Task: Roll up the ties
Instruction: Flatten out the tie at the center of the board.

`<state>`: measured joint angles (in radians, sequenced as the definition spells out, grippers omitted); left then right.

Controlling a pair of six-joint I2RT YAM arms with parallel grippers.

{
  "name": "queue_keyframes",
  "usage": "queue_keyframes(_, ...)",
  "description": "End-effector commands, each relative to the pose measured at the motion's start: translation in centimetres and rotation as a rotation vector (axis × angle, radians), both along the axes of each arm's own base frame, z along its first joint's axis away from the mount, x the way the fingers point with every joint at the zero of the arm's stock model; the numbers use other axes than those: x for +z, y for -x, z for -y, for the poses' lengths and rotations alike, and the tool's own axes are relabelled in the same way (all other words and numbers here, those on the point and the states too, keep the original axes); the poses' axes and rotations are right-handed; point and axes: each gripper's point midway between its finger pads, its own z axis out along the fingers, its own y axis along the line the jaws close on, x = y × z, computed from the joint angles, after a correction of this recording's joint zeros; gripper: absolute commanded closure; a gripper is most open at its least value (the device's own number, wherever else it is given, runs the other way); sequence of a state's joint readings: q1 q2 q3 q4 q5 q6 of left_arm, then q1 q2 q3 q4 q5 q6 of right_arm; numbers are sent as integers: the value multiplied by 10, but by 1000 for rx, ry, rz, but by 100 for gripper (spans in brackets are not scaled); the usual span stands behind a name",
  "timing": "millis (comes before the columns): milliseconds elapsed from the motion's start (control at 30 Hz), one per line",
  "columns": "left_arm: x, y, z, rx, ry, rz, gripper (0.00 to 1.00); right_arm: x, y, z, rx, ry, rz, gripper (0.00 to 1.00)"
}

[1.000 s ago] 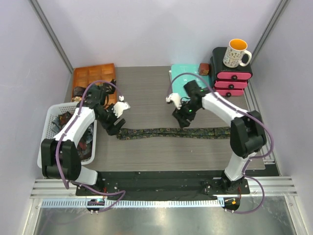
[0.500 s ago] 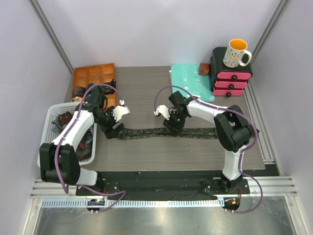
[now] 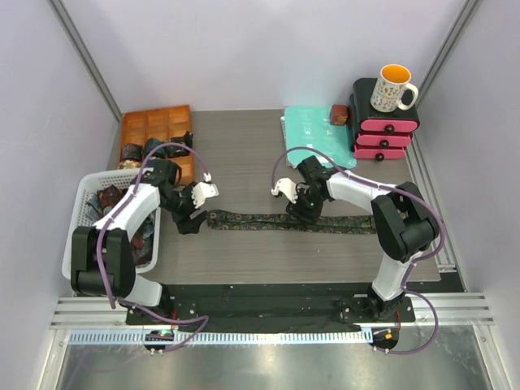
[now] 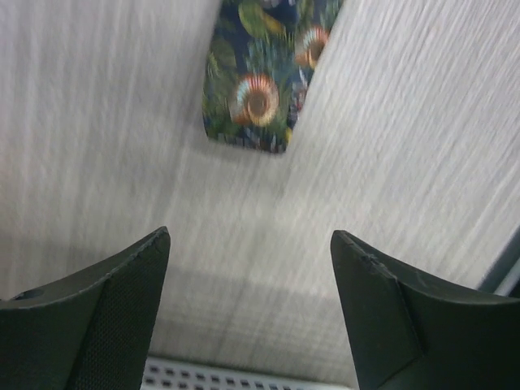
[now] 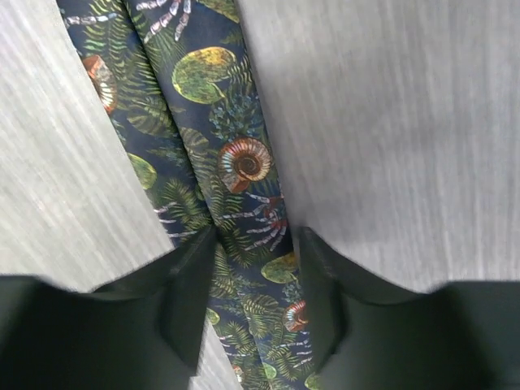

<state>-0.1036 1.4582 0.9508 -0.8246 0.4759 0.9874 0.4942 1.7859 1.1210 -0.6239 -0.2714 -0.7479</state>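
One dark tie [image 3: 260, 219] with a fern and shell print lies flat as a long strip across the table. My right gripper [image 3: 299, 210] is down on its middle. In the right wrist view the two fingers of that gripper [image 5: 253, 244] straddle the tie's upper layer, one at each edge, with the cloth filling the gap. My left gripper [image 3: 192, 221] sits just past the tie's left end. In the left wrist view it [image 4: 250, 234] stands open over bare table, with the tie's end [image 4: 260, 89] ahead of the fingertips.
A white basket [image 3: 79, 213] holding more ties stands at the left edge. Behind it is an orange compartment tray [image 3: 154, 122]. A teal folder [image 3: 313, 130] lies at the back, beside pink drawers [image 3: 386, 134] with a mug [image 3: 392, 88] on top.
My right gripper has come down onto the tie's middle and its jaws have narrowed around its upper layer. My left gripper is still just past the tie's end.
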Motion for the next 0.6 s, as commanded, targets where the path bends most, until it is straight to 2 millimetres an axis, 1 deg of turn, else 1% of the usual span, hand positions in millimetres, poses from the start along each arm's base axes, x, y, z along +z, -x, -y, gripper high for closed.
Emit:
queue_keyframes(0, 5, -22, 22, -75, 109, 87, 19, 21, 13, -5, 25, -35, -28, 43)
queue_keyframes(33, 5, -24, 26, -84, 118, 92, 18, 26, 15, -9, 34, -47, -26, 41)
queue_keyframes(67, 4, -27, 28, -85, 122, 93, 18, 33, 15, -18, 52, -66, -10, 39)
queue_keyframes(133, 2, -29, 36, -109, 131, 99, 18, 40, 15, -32, 62, -110, -3, 32)
queue_keyframes(200, -2, -30, 43, -125, 139, 93, 17, 40, 14, -50, 86, -126, 8, 27)
queue_keyframes(233, -3, -31, 44, -126, 141, 94, 17, 40, 10, -59, 85, -139, 22, 25)
queue_keyframes(267, -3, -35, 45, -125, 144, 108, 17, 39, 7, -66, 89, -145, 38, 20)
queue_keyframes(300, -4, -36, 46, -124, 146, 109, 17, 32, 10, -75, 107, -139, 35, 20)
queue_keyframes(367, -4, -38, 45, -113, 145, 115, 17, 31, 1, -89, 114, -149, 76, 19)
queue_keyframes(400, -4, -37, 46, -116, 145, 116, 17, 22, 3, -95, 127, -139, 67, 19)
queue_keyframes(467, -7, -33, 45, -119, 145, 111, 17, 18, -3, -104, 132, -134, 86, 19)
queue_keyframes(533, -10, -32, 45, -111, 144, 112, 17, 7, -4, -111, 147, -123, 92, 19)
queue_keyframes(567, -11, -32, 44, -109, 143, 111, 18, 5, -4, -113, 150, -120, 97, 21)
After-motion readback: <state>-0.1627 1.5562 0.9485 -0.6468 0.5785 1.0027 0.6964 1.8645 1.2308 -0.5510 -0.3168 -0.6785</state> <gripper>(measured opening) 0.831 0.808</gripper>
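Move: Just right of the left hand, about 6 cm over and 2 cm farther out, lies the tie's left end, some 5 cm below the fingers. The white basket's middle is roughly 24 cm to that hand's left, level with it; the orange tray sits 24 cm ahead and 10 cm left. The right hand is low over the tie, whose next stretch lies about 9 cm left and 1 cm back. The teal folder is some 26 cm ahead of it and 5 cm right. Opening from half to wide, the right fingers come free of the tie and draw back about 2 cm, then swing some 9 cm left along it, rising 2 cm on the way and dipping again at the end, astride both strands. The left hand, still wide open, eases right, forward and slightly down, about 5 cm in all, towards the tie's left end. ##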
